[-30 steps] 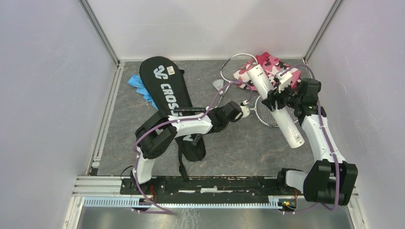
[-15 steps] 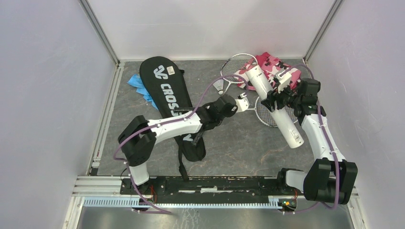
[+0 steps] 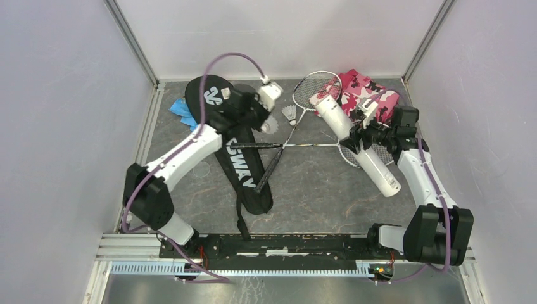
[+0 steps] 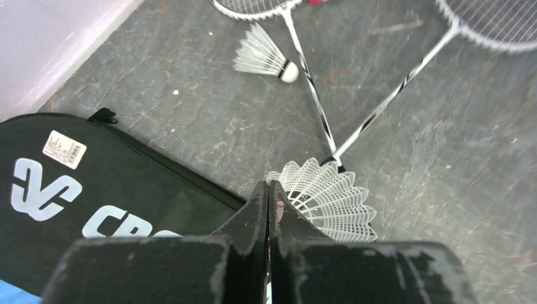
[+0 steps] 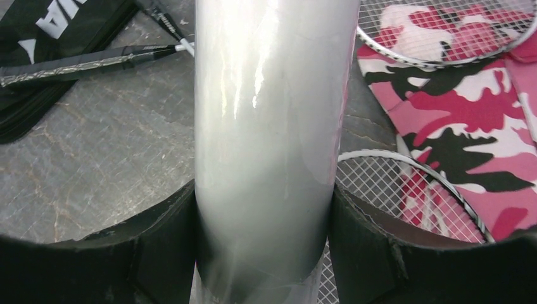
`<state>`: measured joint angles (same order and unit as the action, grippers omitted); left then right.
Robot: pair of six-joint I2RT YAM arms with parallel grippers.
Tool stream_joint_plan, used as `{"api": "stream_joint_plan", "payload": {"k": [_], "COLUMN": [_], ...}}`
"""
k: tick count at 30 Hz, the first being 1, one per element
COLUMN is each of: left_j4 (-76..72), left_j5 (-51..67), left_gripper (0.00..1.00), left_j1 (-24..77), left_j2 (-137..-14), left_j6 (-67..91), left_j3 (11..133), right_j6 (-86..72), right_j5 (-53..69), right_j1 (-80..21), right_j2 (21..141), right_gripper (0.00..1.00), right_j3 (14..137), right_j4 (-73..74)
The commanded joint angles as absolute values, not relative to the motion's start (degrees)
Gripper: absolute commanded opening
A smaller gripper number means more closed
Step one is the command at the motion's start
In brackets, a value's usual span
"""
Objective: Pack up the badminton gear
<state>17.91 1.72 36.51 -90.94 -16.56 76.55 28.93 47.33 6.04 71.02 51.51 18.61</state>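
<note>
My left gripper (image 3: 267, 119) (image 4: 268, 187) is shut on the skirt rim of a white shuttlecock (image 3: 270, 125) (image 4: 332, 206), held above the top of the black CROSSWAY racket bag (image 3: 239, 158) (image 4: 76, 183). A second shuttlecock (image 3: 290, 114) (image 4: 263, 58) lies on the table beside it. Two silver rackets (image 3: 316, 88) (image 3: 353, 154) cross on the table, their black handles resting on the bag. My right gripper (image 3: 368, 136) (image 5: 263, 244) is shut around the long white tube (image 3: 361, 149) (image 5: 272, 120), which slants over the right racket's head (image 5: 405, 190).
A pink camouflage cloth (image 3: 370, 90) (image 5: 462, 120) lies at the back right under the rackets' heads. A blue cloth (image 3: 183, 114) sticks out left of the bag. White walls with metal rails (image 3: 140, 145) close in the table on three sides.
My left gripper closed on the shuttlecock and swung with it from the table's middle to the back left, over the bag. The right arm shifted the tube slightly left.
</note>
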Motion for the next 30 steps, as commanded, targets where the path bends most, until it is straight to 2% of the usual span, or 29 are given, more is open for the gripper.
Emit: {"api": "stream_joint_plan", "payload": {"k": [1, 7, 12, 20, 30], "left_j4": [18.36, 13.15, 2.97, -15.33, -26.13], "left_j5": [19.88, 35.16, 46.26, 50.97, 50.79], "left_gripper": [0.02, 0.02, 0.02, 0.02, 0.02], "left_j1": [29.36, 20.30, 15.72, 15.55, 16.01], "left_j2": [-84.91, -83.60, -85.20, -87.42, -91.24], "left_j6": [-4.15, 10.17, 25.23, 44.32, 54.21], "left_j3": [80.33, 80.42, 78.47, 70.23, 66.08], "right_j6": [33.70, 39.29, 41.93, 42.39, 40.34], "right_j5": [50.54, 50.95, 51.58, 55.46, 58.00], "right_j1": [3.45, -2.35, -6.67, -9.67, -10.98], "right_j2": [71.68, 73.59, 74.74, 76.71, 77.01], "right_gripper": [0.40, 0.39, 0.39, 0.39, 0.39], "right_j3": [53.78, 55.16, 55.94, 58.16, 58.71], "right_j4": [20.24, 23.52, 24.64, 25.58, 24.77]}}
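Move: The left fingers already hold a shuttlecock; the open end of the white tube, its goal, lies about 20 cm to their right, 6 cm ahead and 5 cm higher. Some 15 cm below the left hand, the loose shuttlecock lies 17 cm ahead and 10 cm right, the crossing racket shafts 3 cm ahead and 9 cm right. From the right hand, gripping the tube, the held shuttlecock is about 31 cm left, 3 cm ahead and 3 cm higher. Keeping its pinch, the left hand rises nearly 12 cm, swinging slightly left, then comes back right and sinks some 4 cm, rolling over by about 70 degrees until its fingers point level to the right, the shuttlecock's cork facing the tube mouth. Meanwhile the right hand, still gripping the tube, carries it 10 cm left and 4 cm back, turning it counter-clockwise to bring the mouth to the cork. ##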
